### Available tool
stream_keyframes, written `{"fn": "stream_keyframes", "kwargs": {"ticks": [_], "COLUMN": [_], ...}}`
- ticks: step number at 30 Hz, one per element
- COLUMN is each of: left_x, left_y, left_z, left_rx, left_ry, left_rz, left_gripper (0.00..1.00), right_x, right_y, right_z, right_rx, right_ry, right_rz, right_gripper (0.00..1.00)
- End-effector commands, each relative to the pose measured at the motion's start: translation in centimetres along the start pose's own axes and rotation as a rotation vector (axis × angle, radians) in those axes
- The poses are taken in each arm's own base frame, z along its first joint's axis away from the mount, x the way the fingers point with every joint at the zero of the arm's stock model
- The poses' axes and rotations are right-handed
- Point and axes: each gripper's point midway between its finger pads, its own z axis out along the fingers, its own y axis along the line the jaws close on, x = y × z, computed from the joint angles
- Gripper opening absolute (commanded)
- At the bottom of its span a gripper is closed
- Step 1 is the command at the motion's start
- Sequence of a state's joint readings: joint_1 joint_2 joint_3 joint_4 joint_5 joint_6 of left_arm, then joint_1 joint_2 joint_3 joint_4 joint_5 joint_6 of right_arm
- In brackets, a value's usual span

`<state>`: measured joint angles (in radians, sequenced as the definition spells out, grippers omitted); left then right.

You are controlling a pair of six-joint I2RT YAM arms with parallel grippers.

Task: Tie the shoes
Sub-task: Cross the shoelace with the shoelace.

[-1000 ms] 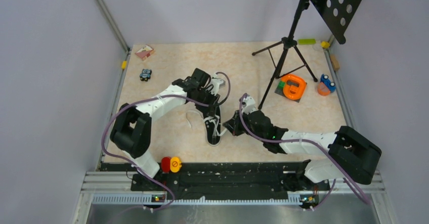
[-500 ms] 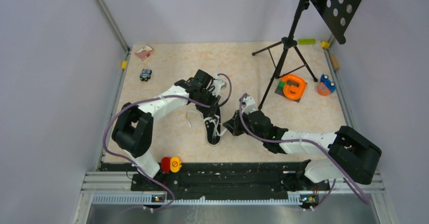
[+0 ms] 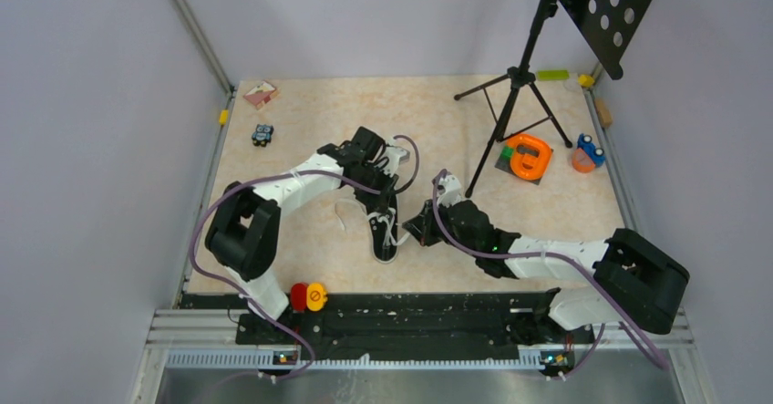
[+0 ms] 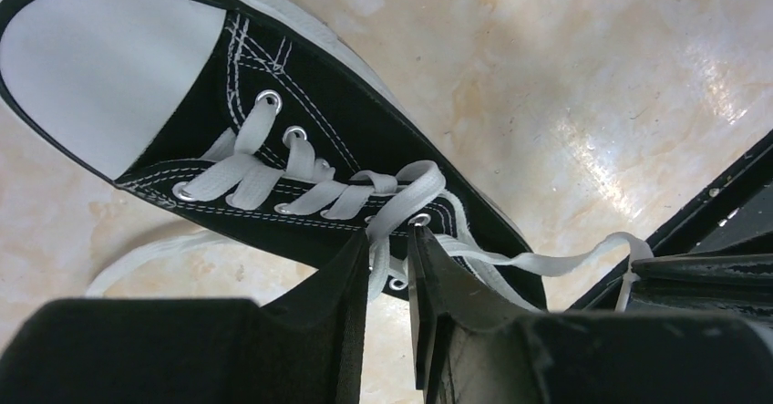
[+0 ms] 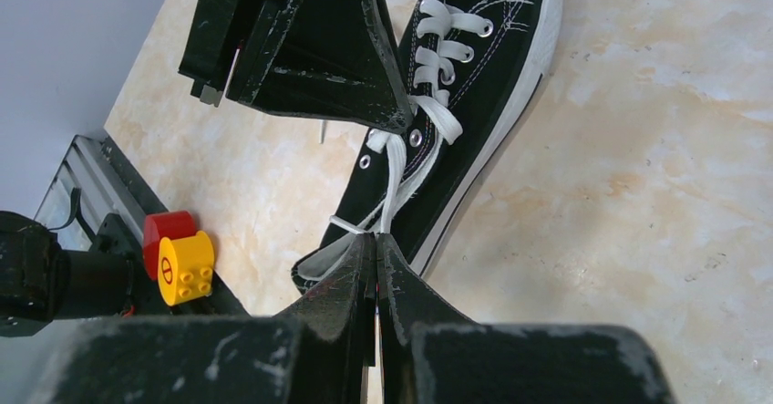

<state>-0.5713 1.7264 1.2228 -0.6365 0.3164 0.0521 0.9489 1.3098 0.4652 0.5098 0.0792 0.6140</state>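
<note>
The black shoe (image 3: 385, 231) lies mid-table, its white toe cap (image 4: 100, 67) away from the arm bases. My left gripper (image 4: 389, 235) hangs over the upper eyelets. Its jaws are narrowly apart, and a white lace strand (image 4: 401, 194) runs down between them, touching one finger with a gap to the other. My right gripper (image 5: 376, 236) sits at the shoe's heel side and is shut on the other lace end (image 5: 394, 181), which runs slack from the eyelets to its tips. In the top view the left gripper (image 3: 387, 187) and right gripper (image 3: 421, 229) flank the shoe.
A black tripod stand (image 3: 510, 103) rises at the back right, beside an orange toy (image 3: 527, 158) and a blue toy (image 3: 588, 153). A small blue car (image 3: 262, 134) and a pink box (image 3: 261, 93) lie back left. Red and yellow bricks (image 3: 308, 296) sit on the near rail.
The left gripper's jaws have narrowed around the lace strand, and its wrist has shifted slightly. The right gripper and the shoe have stayed where they were.
</note>
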Motion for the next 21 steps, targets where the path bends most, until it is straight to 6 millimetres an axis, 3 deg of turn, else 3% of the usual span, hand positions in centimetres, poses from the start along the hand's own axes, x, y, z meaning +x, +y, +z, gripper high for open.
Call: {"fn": "stream_keyframes", "kwargs": {"ticks": [1,9,14,21], "left_x": [-1.5,-1.3,-2.0,-3.0], "left_y": [-1.3,-1.1,-0.8,-0.6], "left_z": [-0.8,-0.1,-0.6,-1.8], "left_rx": [0.057,0.056,0.03,-0.002], "left_ry": [-0.05,-0.024,-0.039,-0.075], "left_rz": [0.013,-0.003,-0.001,-0.008], "left_gripper": [0.27,0.22,0.0,0.0], "right_x": [-1.6,-1.7,-1.7,-1.4], "right_y": [1.3,1.5,1.5,1.7], "right_z": [-0.3,-0.3,-0.3,0.0], "right_rx": [-0.041,-0.047,-0.046,-0.055], "right_ry": [-0.059,-0.059,-0.058,-0.052], "right_rz": [0.013,0.013,0.015,0.053], "right_gripper": [0.0,0.0,0.0,0.0]}}
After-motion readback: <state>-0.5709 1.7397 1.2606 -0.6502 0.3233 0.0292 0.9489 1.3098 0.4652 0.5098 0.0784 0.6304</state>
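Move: The lace I want crosses the shoe near its top eyelets, already between my parted left fingertips, barely 1 cm to their right. The shoe's middle is about 1 cm back and 3 cm below my left hand. The loose lace end lies level with it, roughly 9 cm left and 6 cm down. My right hand keeps hold of the other lace; the crossing lace is some 6 cm ahead of it, 6 cm left and 4 cm lower. I ease my left hand about half a centimetre back and to the right over the shoe's eyelets, then shut its fingers from a narrow gap and pinch the lace between them. As they finish closing I begin to lift and draw forward towards the toe, about 1 cm. My right hand stays put and keeps its hold on the other lace. ##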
